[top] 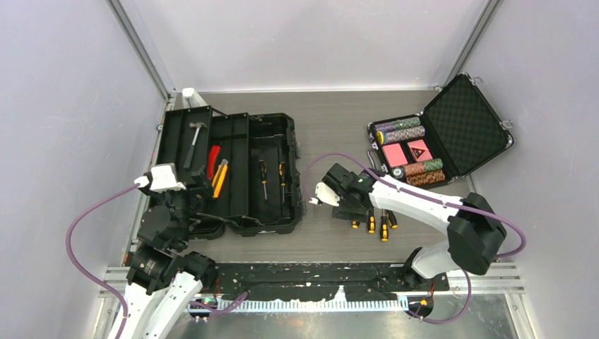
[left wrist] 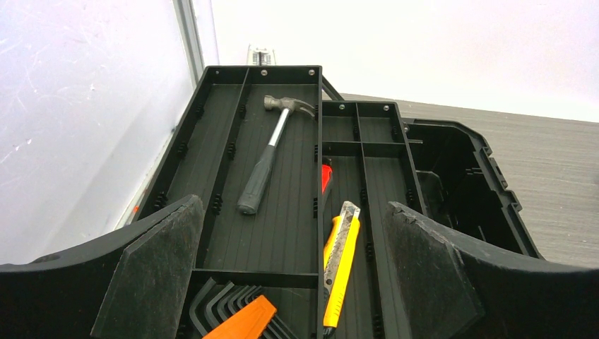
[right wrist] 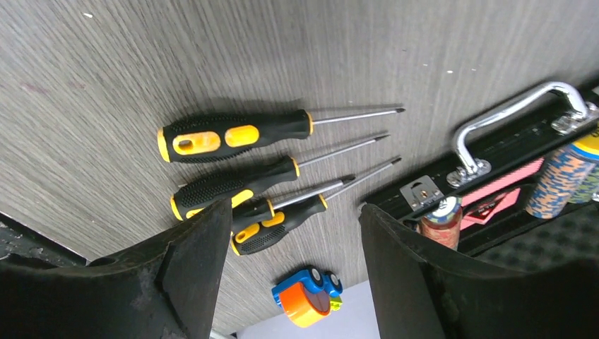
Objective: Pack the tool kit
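The black tool kit (top: pixel 293 141) lies open at the left, its tray (left wrist: pixel 212 127) holding a hammer (left wrist: pixel 272 155), red pliers (left wrist: pixel 325 176) and a yellow utility knife (left wrist: pixel 340 265). Two screwdrivers (top: pixel 263 178) lie in the deep half of the box. Several yellow-black screwdrivers (right wrist: pixel 233 134) lie side by side on the table (top: pixel 374 224) right of the box. My left gripper (left wrist: pixel 293 205) hovers open over the tray's near end (top: pixel 194 191), holding nothing. Open and empty as well, my right gripper (right wrist: pixel 295 208) stands just beside the loose screwdrivers (top: pixel 351 206).
A smaller foam-lined case (top: pixel 452 127) with poker chips stands open at the back right, its metal handle (right wrist: pixel 508 120) facing the screwdrivers. An orange hex-key holder (left wrist: pixel 240 321) lies in the tray's near compartment. A blue and orange toy (right wrist: pixel 307 293) sits by the wall.
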`<action>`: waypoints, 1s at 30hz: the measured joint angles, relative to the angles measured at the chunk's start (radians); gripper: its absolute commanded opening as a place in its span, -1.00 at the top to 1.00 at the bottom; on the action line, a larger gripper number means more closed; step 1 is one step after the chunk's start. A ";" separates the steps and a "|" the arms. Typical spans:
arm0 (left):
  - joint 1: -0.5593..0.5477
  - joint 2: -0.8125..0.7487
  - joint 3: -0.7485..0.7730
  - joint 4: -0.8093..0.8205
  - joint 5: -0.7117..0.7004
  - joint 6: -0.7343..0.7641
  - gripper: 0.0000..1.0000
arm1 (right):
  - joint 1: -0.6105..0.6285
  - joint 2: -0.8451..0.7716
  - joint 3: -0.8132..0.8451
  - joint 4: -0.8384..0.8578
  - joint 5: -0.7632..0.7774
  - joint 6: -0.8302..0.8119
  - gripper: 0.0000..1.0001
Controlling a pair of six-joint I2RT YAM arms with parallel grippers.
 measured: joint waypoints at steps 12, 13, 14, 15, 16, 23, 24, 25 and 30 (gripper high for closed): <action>0.000 0.000 -0.003 0.001 0.000 0.000 -0.99 | 0.016 0.165 -0.082 0.085 0.000 0.008 -0.42; 0.000 0.000 -0.005 0.001 0.001 0.000 -0.99 | 0.017 0.171 -0.090 0.100 0.001 0.008 -0.41; 0.000 0.000 -0.006 0.002 0.001 0.000 -0.99 | 0.017 0.174 -0.094 0.111 0.001 0.008 -0.41; 0.000 0.000 -0.006 0.002 0.001 0.000 -0.99 | 0.018 0.177 -0.097 0.117 0.005 0.008 -0.41; 0.000 0.000 -0.006 0.002 0.001 0.000 -0.99 | 0.018 0.177 -0.097 0.119 0.008 0.007 -0.41; 0.000 0.000 -0.007 0.005 0.008 0.000 -0.99 | 0.016 0.187 -0.091 0.174 0.020 -0.026 -0.18; 0.000 0.000 -0.007 0.006 0.008 0.000 -0.99 | 0.011 0.195 -0.084 0.180 0.019 -0.031 -0.10; 0.000 0.000 -0.007 0.006 0.008 0.000 -0.99 | 0.006 0.204 -0.076 0.190 0.015 -0.036 0.13; 0.000 0.000 -0.007 0.006 0.008 0.000 -0.99 | -0.057 0.246 -0.032 0.266 -0.010 -0.052 0.64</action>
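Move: The leftmost of the four screwdrivers lies almost straight under the open right hand, its middle about 1 cm ahead, 1 cm left and 7 cm down. At the same depth, the second screwdriver is 3 cm right and level, the third 7 cm right and 2 cm back, and the fourth 9 cm right and 1 cm ahead. From the idle left hand, the leftmost screwdriver is some 47 cm right, 1 cm ahead and 29 cm below. The leftmost screwdriver's handle gets pinched between the right fingers: the hand first sinks about 6 cm beside the other three, easing slightly back. It then stays low over the table and sweeps about 5 cm forward and a little left, the fingers closing from wide to roughly a third open, around the handle; the wrist tips only slightly and returns. ##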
